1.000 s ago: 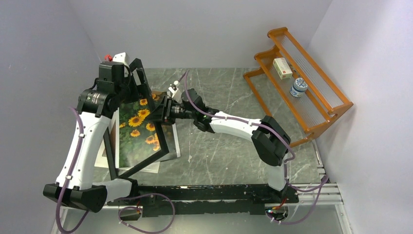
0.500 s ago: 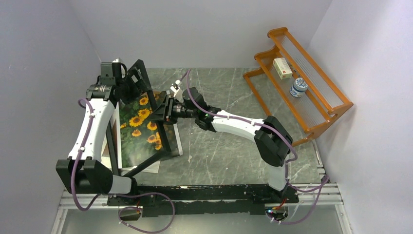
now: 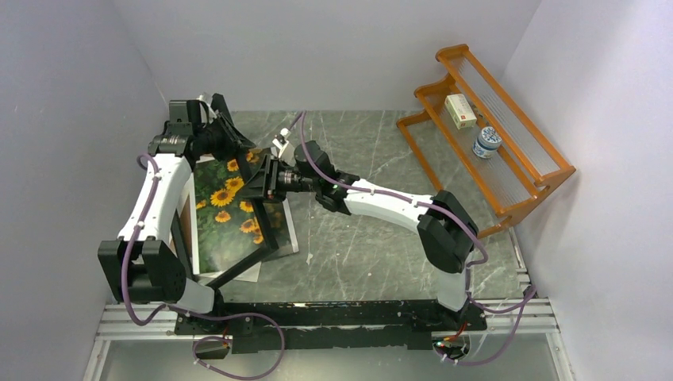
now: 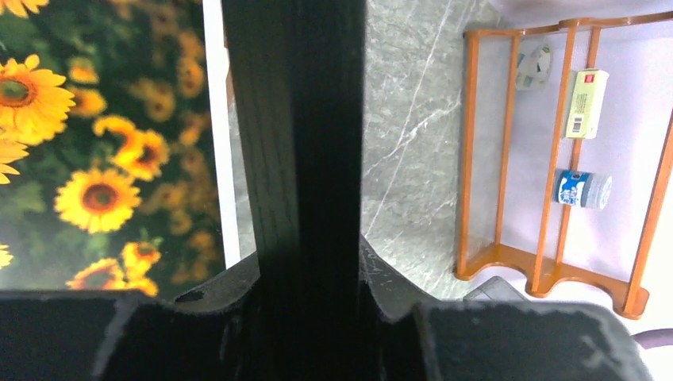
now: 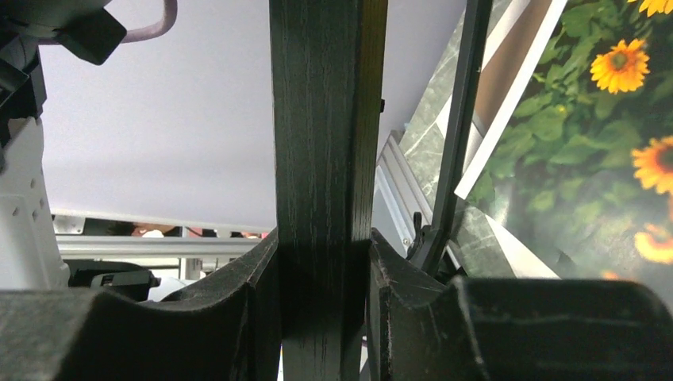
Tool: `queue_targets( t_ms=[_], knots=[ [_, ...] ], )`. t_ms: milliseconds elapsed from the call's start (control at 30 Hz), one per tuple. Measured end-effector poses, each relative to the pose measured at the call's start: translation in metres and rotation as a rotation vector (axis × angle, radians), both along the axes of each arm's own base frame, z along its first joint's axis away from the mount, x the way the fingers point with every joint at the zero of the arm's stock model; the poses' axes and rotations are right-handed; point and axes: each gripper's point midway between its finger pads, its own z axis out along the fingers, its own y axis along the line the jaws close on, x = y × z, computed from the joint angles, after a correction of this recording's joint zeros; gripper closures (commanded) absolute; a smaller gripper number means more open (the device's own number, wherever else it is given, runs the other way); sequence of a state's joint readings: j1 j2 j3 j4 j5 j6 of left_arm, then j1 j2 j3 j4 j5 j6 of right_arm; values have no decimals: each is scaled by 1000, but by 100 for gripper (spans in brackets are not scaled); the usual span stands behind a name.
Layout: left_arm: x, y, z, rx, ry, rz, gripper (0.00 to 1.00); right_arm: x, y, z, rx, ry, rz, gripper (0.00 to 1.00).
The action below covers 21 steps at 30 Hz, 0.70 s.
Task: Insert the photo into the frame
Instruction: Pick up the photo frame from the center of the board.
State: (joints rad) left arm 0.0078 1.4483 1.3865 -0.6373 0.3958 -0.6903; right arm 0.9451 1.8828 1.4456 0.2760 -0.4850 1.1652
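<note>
The black frame (image 3: 246,266) stands tilted over the left of the table, one corner low near the front. Under it lies the photo (image 3: 224,213) of sunflowers on a white mat. My left gripper (image 3: 230,144) is shut on the frame's right edge, toward its far end; in the left wrist view the frame's black bar (image 4: 294,119) fills the gap of the left gripper (image 4: 305,270), with the photo (image 4: 95,159) to its left. My right gripper (image 3: 266,184) is shut on the frame's right edge. In the right wrist view the right gripper (image 5: 321,262) holds the frame bar (image 5: 325,119), with the photo (image 5: 603,119) beyond.
An orange wooden rack (image 3: 492,135) stands at the back right with a small box (image 3: 460,111) and a blue-white jar (image 3: 486,143) on it. A brown board (image 3: 184,230) lies under the mat's left side. White walls close in on the left, back and right.
My left gripper has closed on the frame's right edge and the left arm has dropped lower. The right gripper keeps its hold on the frame's right edge.
</note>
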Motion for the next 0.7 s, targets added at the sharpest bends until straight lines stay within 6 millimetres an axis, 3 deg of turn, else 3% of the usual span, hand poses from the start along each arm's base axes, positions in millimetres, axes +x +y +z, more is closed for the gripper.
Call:
queue_targets(
  t_ms=[67,233,333,433,500,700],
  knots=[
    [-1,1,3,-2,-6,-3,97,0,1,2,2,-7,0,92],
    [-7,9,13,31,-24,26,97,-3,2,7,7,-26,17,46],
    [-15,18,24,72,-42,57,97,-7,3,17,38,-60,35,27],
    [-27,28,36,127,-61,82,97,-10,-2,42,86,-115,32,18],
    [-33,32,55,144,-98,96,97,-13,-9,60,113,-159,25,14],
    [-51,38,108,201,-231,98,97,-23,-37,119,203,-291,-23,11]
  ],
)
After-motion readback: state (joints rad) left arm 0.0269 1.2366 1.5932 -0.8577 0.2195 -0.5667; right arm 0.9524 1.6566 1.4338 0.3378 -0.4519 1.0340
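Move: Both hands already pinch the tilted photo frame's right rail, the left hand on its far part and the right hand nearer the base. The frame's middle lies about 7 cm back, 10 cm left and 12 cm below the left hand; from the right hand, about 9 cm ahead, 10 cm left and 13 cm below. The sunflower photo lies some 7 cm back, 2 cm left and 25 cm below the left hand, 9 cm ahead and 2 cm left of the right. The right fingers let go of the frame's right rail and open wide, backing off it to the right while that hand climbs about 12 cm. The left hand keeps its pinch and carries the frame up, some 11 cm, drawing back and to the left with it, the fingers tipping upward a little. ##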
